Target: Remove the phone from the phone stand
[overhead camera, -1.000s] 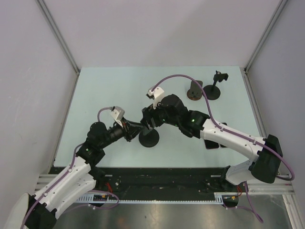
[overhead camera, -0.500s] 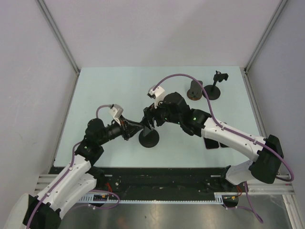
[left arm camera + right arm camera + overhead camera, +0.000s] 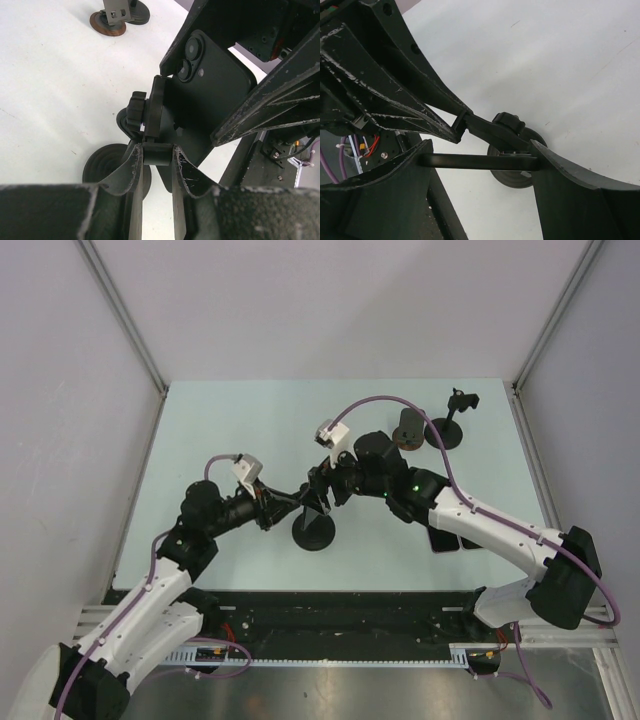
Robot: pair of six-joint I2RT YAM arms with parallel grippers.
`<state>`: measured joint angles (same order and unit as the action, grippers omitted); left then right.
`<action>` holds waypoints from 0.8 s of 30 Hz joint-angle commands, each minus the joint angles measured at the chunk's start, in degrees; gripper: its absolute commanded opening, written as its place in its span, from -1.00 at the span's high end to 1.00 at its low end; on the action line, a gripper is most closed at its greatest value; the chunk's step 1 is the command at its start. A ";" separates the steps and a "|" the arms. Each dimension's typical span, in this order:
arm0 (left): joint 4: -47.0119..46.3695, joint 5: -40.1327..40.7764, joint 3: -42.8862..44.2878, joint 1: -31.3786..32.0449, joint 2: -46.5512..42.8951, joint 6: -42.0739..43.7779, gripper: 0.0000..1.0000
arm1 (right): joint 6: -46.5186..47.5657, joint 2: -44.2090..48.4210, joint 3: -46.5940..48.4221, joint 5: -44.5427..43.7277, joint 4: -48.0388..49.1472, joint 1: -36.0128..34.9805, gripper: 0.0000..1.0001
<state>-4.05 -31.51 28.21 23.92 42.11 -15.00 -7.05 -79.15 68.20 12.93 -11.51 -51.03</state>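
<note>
The black phone (image 3: 215,85), its two camera lenses showing, sits tilted against the clamp head of the black phone stand (image 3: 156,107). My left gripper (image 3: 157,156) is shut on the stand's small bracket, well above the round base (image 3: 102,164). In the right wrist view the phone (image 3: 477,161) is edge-on, and my right gripper (image 3: 481,161) is shut across its width. From above, both grippers meet over the stand base (image 3: 313,533): the left gripper (image 3: 288,502) from the left, the right gripper (image 3: 326,490) from the right. The phone is mostly hidden there.
A second small black stand (image 3: 455,422) and a brown round-based holder (image 3: 408,430) stand at the far right of the table. A dark flat object (image 3: 445,539) lies partly under my right arm. The table (image 3: 220,430) is walled on three sides.
Both grippers have shifted slightly to the right and away from me, still gripping. The stand's round base has stayed in place.
</note>
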 commanded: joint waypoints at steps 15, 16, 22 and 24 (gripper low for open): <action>0.19 9.80 4.49 1.65 2.10 2.17 0.26 | 0.28 5.50 -0.18 7.48 3.52 -0.92 1.00; 0.19 10.49 4.49 1.65 1.93 2.26 0.18 | 0.19 6.55 -0.18 6.51 1.86 -0.57 1.00; 0.28 12.08 4.84 1.65 0.61 2.52 -0.41 | -2.17 10.24 -0.26 -2.11 -7.54 1.36 1.00; 0.36 12.17 5.10 1.65 0.00 2.61 -0.52 | -2.88 11.48 -0.18 -5.17 -10.28 1.89 1.00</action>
<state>-2.72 -20.97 30.46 25.54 44.10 -13.23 -7.73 -71.37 67.29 14.81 -17.26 -50.15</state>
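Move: My left fingers still pinch the phone stand's head, its middle about 1 cm ahead and 1 cm right of that hand; the phone is some 5 cm right, 1 cm back and 3 cm higher. My right fingers already hold the phone by both edges, with the stand's head roughly 4 cm left, 2 cm ahead and 3 cm lower. The nearer laid-out phone lies about 33 cm right, 2 cm farther out, on the table some 20 cm below. I draw the phone back from the stand about 3.5 cm with my right hand, drifting left and turning some 10 degrees counter-clockwise, then swing right and up, easing slightly forward and undoing the turn, keeping my grip. My left hand edges forward about 2.5 cm, turning slightly counter-clockwise, and midway its fingers begin opening wide, letting go of the stand's lower lip. ##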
